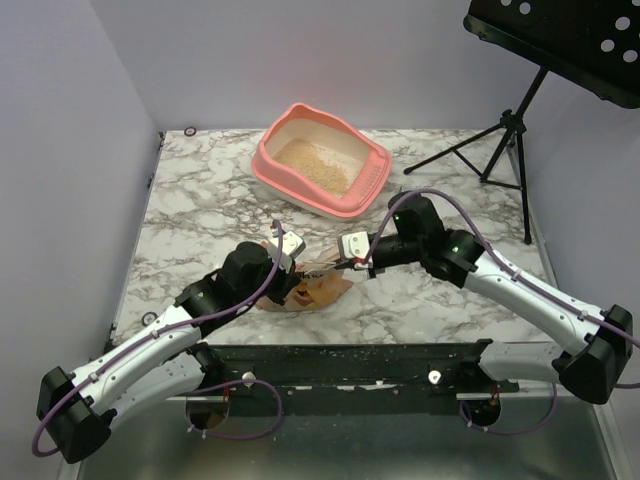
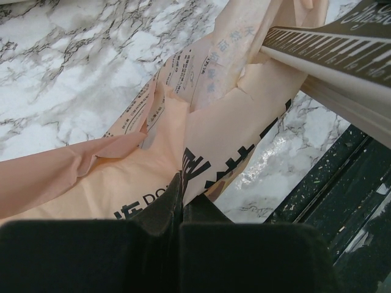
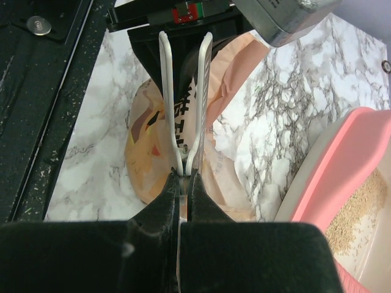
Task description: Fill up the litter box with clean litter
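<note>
The salmon-pink litter box (image 1: pixel 340 205) stands at the back of the marble table, with a patch of beige clean litter (image 1: pixel 312 165) on its floor. It shows in the right wrist view too, the litter box (image 3: pixel 342 165) and its litter (image 3: pixel 360 207) at the right edge. A crumpled peach bag (image 1: pixel 322 292) lies near the front between both arms. My left gripper (image 2: pixel 180 195) is shut on an edge of the bag (image 2: pixel 122 177). My right gripper (image 3: pixel 183 177) is shut on a pinched part of the bag, whose printed film spreads in two folds.
A black music stand (image 1: pixel 510 125) rises off the table's back right corner. A black rail (image 1: pixel 350 365) flecked with stray granules runs along the near edge. Pale walls close in the left and the back.
</note>
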Controlling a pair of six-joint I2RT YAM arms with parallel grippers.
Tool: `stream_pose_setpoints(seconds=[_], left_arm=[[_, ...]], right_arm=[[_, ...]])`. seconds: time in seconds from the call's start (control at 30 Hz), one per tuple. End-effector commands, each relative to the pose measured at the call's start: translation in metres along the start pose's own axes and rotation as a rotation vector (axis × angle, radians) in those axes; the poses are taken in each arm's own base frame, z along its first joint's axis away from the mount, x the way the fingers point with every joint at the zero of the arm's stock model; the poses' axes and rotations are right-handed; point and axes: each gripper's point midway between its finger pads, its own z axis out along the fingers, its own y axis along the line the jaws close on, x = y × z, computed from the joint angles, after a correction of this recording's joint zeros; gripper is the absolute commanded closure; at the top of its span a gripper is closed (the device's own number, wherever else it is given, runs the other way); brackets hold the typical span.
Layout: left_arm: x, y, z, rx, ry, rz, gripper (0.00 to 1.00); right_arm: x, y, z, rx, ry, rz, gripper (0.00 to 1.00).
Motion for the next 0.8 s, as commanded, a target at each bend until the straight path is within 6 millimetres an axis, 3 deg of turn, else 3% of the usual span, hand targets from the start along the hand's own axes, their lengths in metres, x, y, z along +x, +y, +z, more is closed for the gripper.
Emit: stream_pose_setpoints(seconds=[0.0, 0.17, 0.5, 0.77], left_arm=[[-0.029, 0.005, -0.006, -0.037, -0.1, -0.003, 1.0], [-0.031, 0.005, -0.007, -0.038, -0.109, -0.001, 1.0], [-0.038, 0.008, -0.01, -0.053, -0.14, 0.005, 1.0], [-0.037, 0.006, -0.008, -0.037, -0.132, 0.013, 1.0]], right_arm=[[0.019, 0.003, -0.006, -0.038, 0.133, 0.064, 1.0], [0.034, 0.0, -0.001, -0.067, 0.205, 0.082, 1.0], [0.076, 0.014, 0.02, -0.142, 0.312, 0.166, 1.0], [0.08, 0.006, 0.029, -0.112, 0.33, 0.192, 0.99]])
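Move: The bag mouth, pinched in the left fingers, lies about 11 cm to the right gripper's left, 2 cm back and 8 cm below; the white bag clip in the right gripper points at it, jaws apart. The bag body sits roughly 3 cm back, 11 cm left and 17 cm below. The litter box is some 30 cm ahead and 6 cm left, the scoop about 20 cm ahead and 15 cm right. The left hand has the free stretch of bag mouth some 2 cm to its right. Bring the right gripper, still gripping the open clip, forward about 2 cm and then mainly down about 5 cm towards the bag mouth, tipping the clip's free ends some 15 degrees lower so the jaws come in around the fold beside the left fingers. Keep the left gripper pinching the bag almost still, and leave both grippers shut. ##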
